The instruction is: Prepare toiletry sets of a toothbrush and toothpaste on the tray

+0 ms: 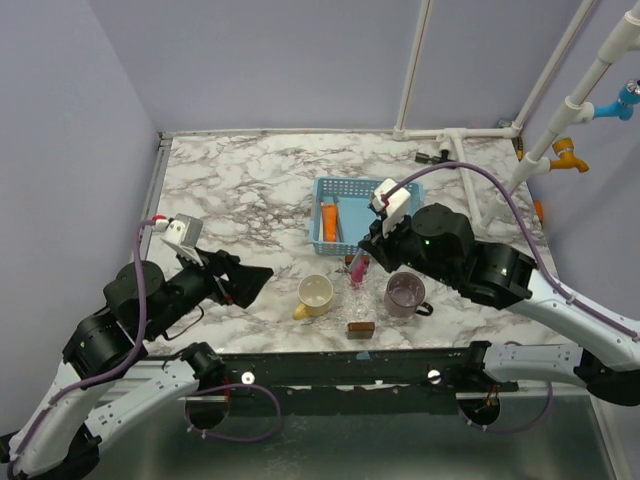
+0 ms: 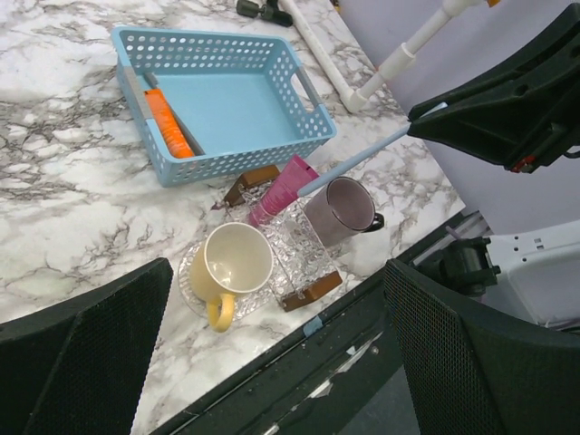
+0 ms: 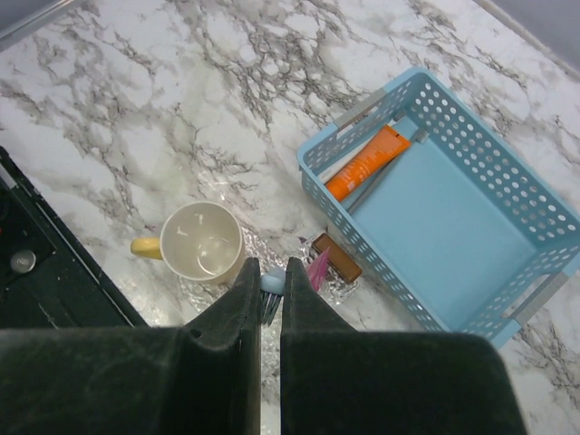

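The blue tray (image 1: 330, 185) (image 2: 245, 100) (image 3: 453, 227) holds an orange toothpaste tube (image 1: 328, 222) (image 2: 168, 122) (image 3: 367, 163) along its left wall, with a grey toothbrush (image 3: 373, 178) beside it. My right gripper (image 1: 372, 245) (image 3: 269, 267) is shut on a light blue toothbrush (image 2: 353, 163) (image 3: 272, 281), held slanted over a clear holder (image 2: 299, 254). A pink toothpaste tube (image 1: 357, 268) (image 2: 281, 190) (image 3: 318, 268) stands in that holder. At the front left my left gripper (image 1: 250, 280) (image 2: 278, 267) hangs open and holds nothing.
A yellow mug (image 1: 315, 293) (image 2: 231, 263) (image 3: 201, 240) and a purple mug (image 1: 404, 293) (image 2: 340, 208) flank the holder near the table's front edge. Small wooden blocks (image 1: 361, 328) (image 2: 313, 288) lie by the holder. White pipes (image 1: 470, 140) stand at the back right.
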You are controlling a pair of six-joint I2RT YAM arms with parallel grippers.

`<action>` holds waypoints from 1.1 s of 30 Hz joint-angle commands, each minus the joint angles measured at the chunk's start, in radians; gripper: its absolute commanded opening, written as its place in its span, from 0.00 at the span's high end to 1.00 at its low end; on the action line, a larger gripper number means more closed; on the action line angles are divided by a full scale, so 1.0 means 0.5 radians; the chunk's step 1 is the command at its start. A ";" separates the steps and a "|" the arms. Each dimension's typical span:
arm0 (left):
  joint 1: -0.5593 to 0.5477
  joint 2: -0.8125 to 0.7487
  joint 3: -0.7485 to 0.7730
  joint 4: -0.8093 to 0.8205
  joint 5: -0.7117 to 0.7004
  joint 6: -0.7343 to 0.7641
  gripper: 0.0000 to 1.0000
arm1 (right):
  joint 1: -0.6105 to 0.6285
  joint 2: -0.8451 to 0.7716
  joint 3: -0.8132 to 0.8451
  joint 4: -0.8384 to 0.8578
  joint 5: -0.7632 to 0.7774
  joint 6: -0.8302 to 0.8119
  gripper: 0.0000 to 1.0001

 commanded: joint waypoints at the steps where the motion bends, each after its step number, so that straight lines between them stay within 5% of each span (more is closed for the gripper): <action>1: -0.009 -0.080 0.050 -0.096 -0.099 -0.089 0.01 | 0.006 0.030 0.021 -0.069 -0.080 -0.045 0.99; 33: -0.008 0.105 0.231 -0.215 -0.118 -0.078 0.01 | 0.007 -0.042 -0.536 0.256 -0.054 -0.077 1.00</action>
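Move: The right hand holds the toothbrush high over the clear tray. The pink toothpaste, which seems to be its goal, lies about 8 cm ahead, 2 cm to its left and 22 cm below. The cream mug is some 12 cm left and 2 cm ahead, the purple mug 10 cm right and 3 cm ahead, both about 20 cm down. From the left hand the pink toothpaste is roughly 19 cm ahead, 20 cm right and 22 cm below. Straight down, slowly at first and then faster before easing off, the right hand sinks about 9 cm over the tray, between the two mugs, towards the pink toothpaste. Its fingers tip some 10 degrees further down and stay shut on the toothbrush, whose free end slants out over the tray; no touch with the tray can be made out. ##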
